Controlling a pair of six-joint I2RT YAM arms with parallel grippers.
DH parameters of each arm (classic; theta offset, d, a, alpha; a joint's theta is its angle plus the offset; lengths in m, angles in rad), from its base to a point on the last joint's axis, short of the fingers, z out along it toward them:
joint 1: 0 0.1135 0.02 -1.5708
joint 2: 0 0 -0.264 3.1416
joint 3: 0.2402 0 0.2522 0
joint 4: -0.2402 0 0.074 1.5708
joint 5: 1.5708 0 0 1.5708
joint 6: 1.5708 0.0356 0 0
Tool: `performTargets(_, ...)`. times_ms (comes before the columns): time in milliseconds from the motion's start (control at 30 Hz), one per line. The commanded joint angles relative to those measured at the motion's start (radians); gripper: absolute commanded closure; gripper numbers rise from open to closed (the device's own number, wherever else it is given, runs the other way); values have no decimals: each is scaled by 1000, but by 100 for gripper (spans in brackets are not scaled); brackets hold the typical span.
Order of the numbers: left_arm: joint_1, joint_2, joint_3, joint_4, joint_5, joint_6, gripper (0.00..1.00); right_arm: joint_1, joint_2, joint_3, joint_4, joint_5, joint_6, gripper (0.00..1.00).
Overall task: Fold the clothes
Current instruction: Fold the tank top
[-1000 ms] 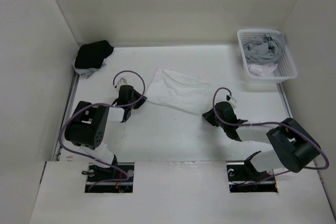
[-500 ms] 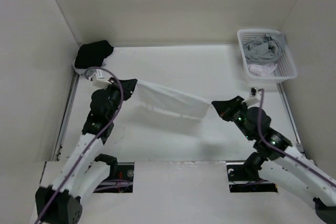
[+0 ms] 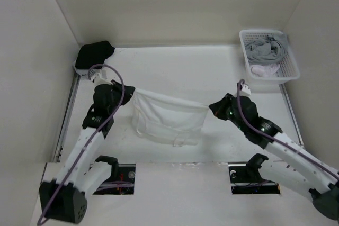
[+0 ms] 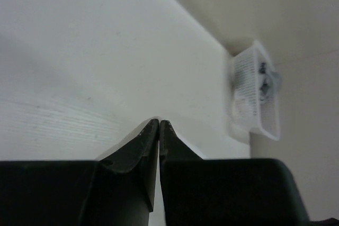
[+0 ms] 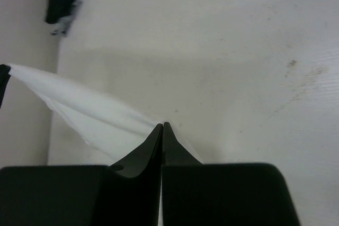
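Observation:
The clothes [image 3: 167, 120], a thin white garment, hang spread in the air between my two grippers, the lower edge drooping toward the table's front. My left gripper [image 3: 127, 91] is shut on its upper left corner. My right gripper [image 3: 211, 107] is shut on its upper right corner. In the right wrist view the clothes [image 5: 85, 107] stretch away to the left from the shut fingertips [image 5: 162, 126]. The left wrist view has the left gripper [image 4: 159, 123] shut, with a sliver of white showing between its fingers; the rest of the garment is hidden there.
A white basket [image 3: 290, 67] at the back right holds a grey garment [image 3: 265, 48] with cords; it also shows in the left wrist view as the basket [image 4: 254, 99]. A black cloth bundle [image 3: 94, 54] lies in the back left corner. White walls close in three sides.
Both arms rose from the table with the garment's corners pinched. The garment left the table, stretched taut, and now hangs lower and wider between the grippers.

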Motion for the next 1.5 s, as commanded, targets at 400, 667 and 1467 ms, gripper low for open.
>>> performTargets(400,36,832,281,376,29,-71,98,-442,713,171,474,-389,-108,99)
performTargets(667,45,703,24,466,32,-72,96,-430,635,-6,531,-380,-111,98)
performTargets(1467,197,683,-264,671,120,-134,74,-69,463,-278,442,-232,15,71)
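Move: Each hand holds a corner of the hanging tank top. Its middle lies about 8 cm back, 13 cm right and 12 cm below the left hand, and 1 cm back, 14 cm left and 10 cm below the right. The black cloth pile is some 26 cm ahead and 20 cm left of the left hand, 20 cm lower; the basket is about 31 cm ahead, 27 cm right and 17 cm below the right hand. Both hands carry the tank top down and some 15 cm forward, draw it back about 10, then open. ##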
